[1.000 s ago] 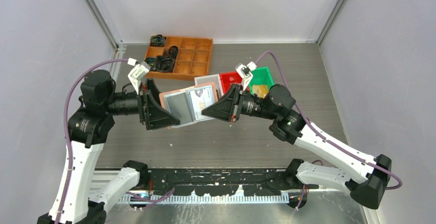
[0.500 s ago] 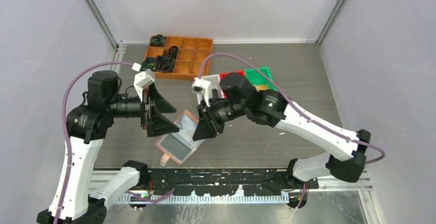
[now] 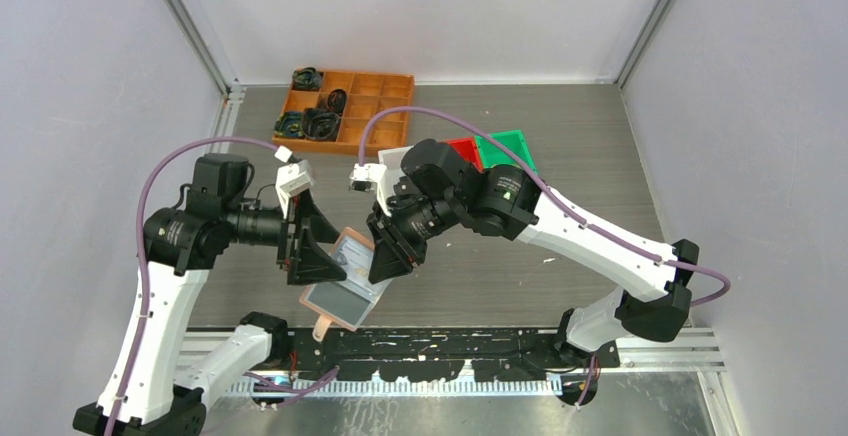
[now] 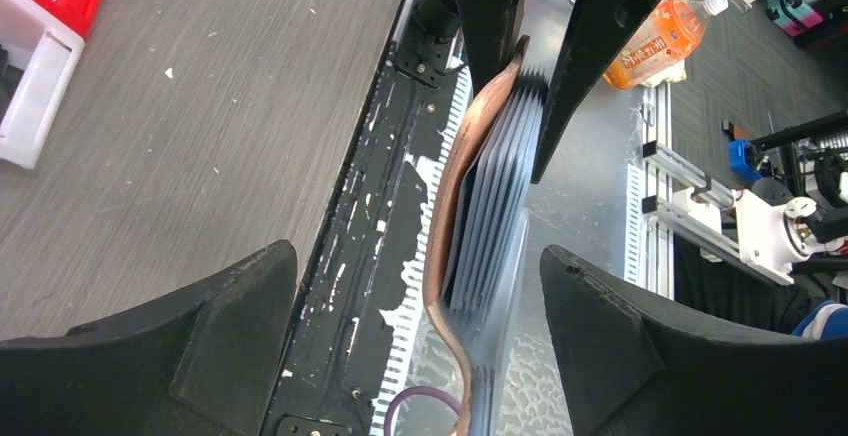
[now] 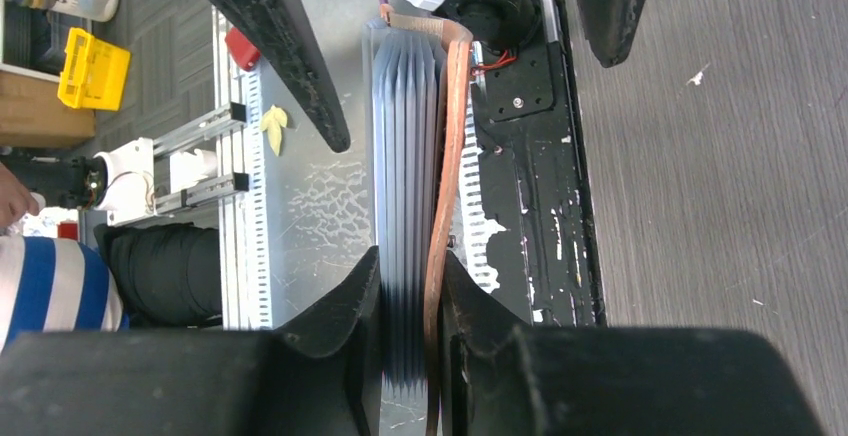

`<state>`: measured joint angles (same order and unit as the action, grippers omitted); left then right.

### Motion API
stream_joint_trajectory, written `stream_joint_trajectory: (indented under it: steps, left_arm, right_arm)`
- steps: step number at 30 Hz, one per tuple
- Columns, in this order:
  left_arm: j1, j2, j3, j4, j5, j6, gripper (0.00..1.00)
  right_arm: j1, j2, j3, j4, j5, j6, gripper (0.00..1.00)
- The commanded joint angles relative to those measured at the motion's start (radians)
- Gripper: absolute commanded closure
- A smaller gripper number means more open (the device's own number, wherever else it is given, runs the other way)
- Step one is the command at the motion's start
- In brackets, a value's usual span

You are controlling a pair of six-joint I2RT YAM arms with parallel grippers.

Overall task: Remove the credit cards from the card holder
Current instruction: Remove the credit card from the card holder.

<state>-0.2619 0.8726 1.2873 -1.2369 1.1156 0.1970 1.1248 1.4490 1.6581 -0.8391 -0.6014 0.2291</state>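
Note:
The card holder [image 3: 342,286] is salmon-pink with stacked bluish clear sleeves and hangs in the air above the table's near edge. My right gripper [image 3: 388,256] is shut on its upper right end; in the right wrist view the right gripper [image 5: 408,256] squeezes the sleeves and cover [image 5: 405,156] edge-on. My left gripper [image 3: 312,256] is open. In the left wrist view the left gripper [image 4: 418,251] has its fingers wide apart on either side of the card holder [image 4: 480,226], touching nothing. The credit cards stay inside the sleeves, and I cannot tell them from the plastic.
An orange compartment tray [image 3: 372,106] with black items sits at the back. Red [image 3: 460,147], green [image 3: 508,144] and white [image 3: 392,159] bins stand behind the right arm. The black base rail [image 3: 450,341] runs along the near edge under the holder.
The right gripper held the holder spread open over mid-table. The left one stayed open; the right carried the holder down-left to the near edge, and the left fingers now straddle it.

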Motion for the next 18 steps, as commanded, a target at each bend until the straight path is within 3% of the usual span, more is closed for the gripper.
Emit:
stream_joint_trajectory:
  steps: [1,3,8,10,13,14,16,18]
  left_arm:
    - [-0.005,0.004,0.003,0.03,0.048,-0.011,0.13]
    - [-0.005,0.015,0.004,0.032,0.07,-0.026,0.21]
    - [-0.005,0.024,-0.002,0.047,0.079,-0.051,0.65]
    - [-0.006,0.027,0.001,0.055,0.078,-0.061,0.73]
    - [-0.005,0.024,-0.002,0.093,0.077,-0.098,0.85]
    - [-0.005,0.021,-0.002,0.11,0.072,-0.121,0.87]
    - [-0.005,0.009,-0.003,0.172,0.057,-0.182,0.92]
    - [-0.005,-0.011,-0.021,0.291,0.028,-0.305,0.97]
  right_arm:
    - [0.016,0.012,0.07,0.056,-0.073,-0.022,0.99]
    - [0.019,0.031,0.097,0.047,-0.069,-0.024,0.99]
    - [0.019,0.048,0.14,0.057,-0.064,-0.028,0.98]
    - [0.019,0.05,0.144,0.059,-0.065,-0.03,0.95]
    - [0.019,0.032,0.104,0.103,-0.026,-0.002,0.81]
    - [0.017,0.009,0.07,0.144,0.004,0.016,0.71]
    - [0.006,-0.061,-0.043,0.302,0.072,0.08,0.49]
    - [-0.011,-0.161,-0.225,0.541,0.118,0.192,0.42]
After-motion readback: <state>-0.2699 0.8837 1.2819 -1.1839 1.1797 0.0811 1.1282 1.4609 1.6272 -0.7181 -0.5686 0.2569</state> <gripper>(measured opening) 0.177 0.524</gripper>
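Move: Right between the left hand's wide-open fingers, the card holder's middle lies about 3 cm back, 1 cm right and 2 cm below the left hand point. The right hand already pinches the holder's right side; its middle is some 4 cm left of that hand, 1 cm back and 2 cm down. On the table, about 30 cm below the left hand, the white bin stands roughly 22 cm ahead and 10 cm right, the red bin 23 cm ahead and 20 cm right. Closing from wide open to nearly shut, the left fingers pinch the card holder front and back, while that hand rises about 1 cm and eases slightly right and back. The right hand, still gripping at first, carries the holder about 1.5 cm left, deeper between them; once the left has closed, the right opens to about half and lets go, drifting a little forward. ##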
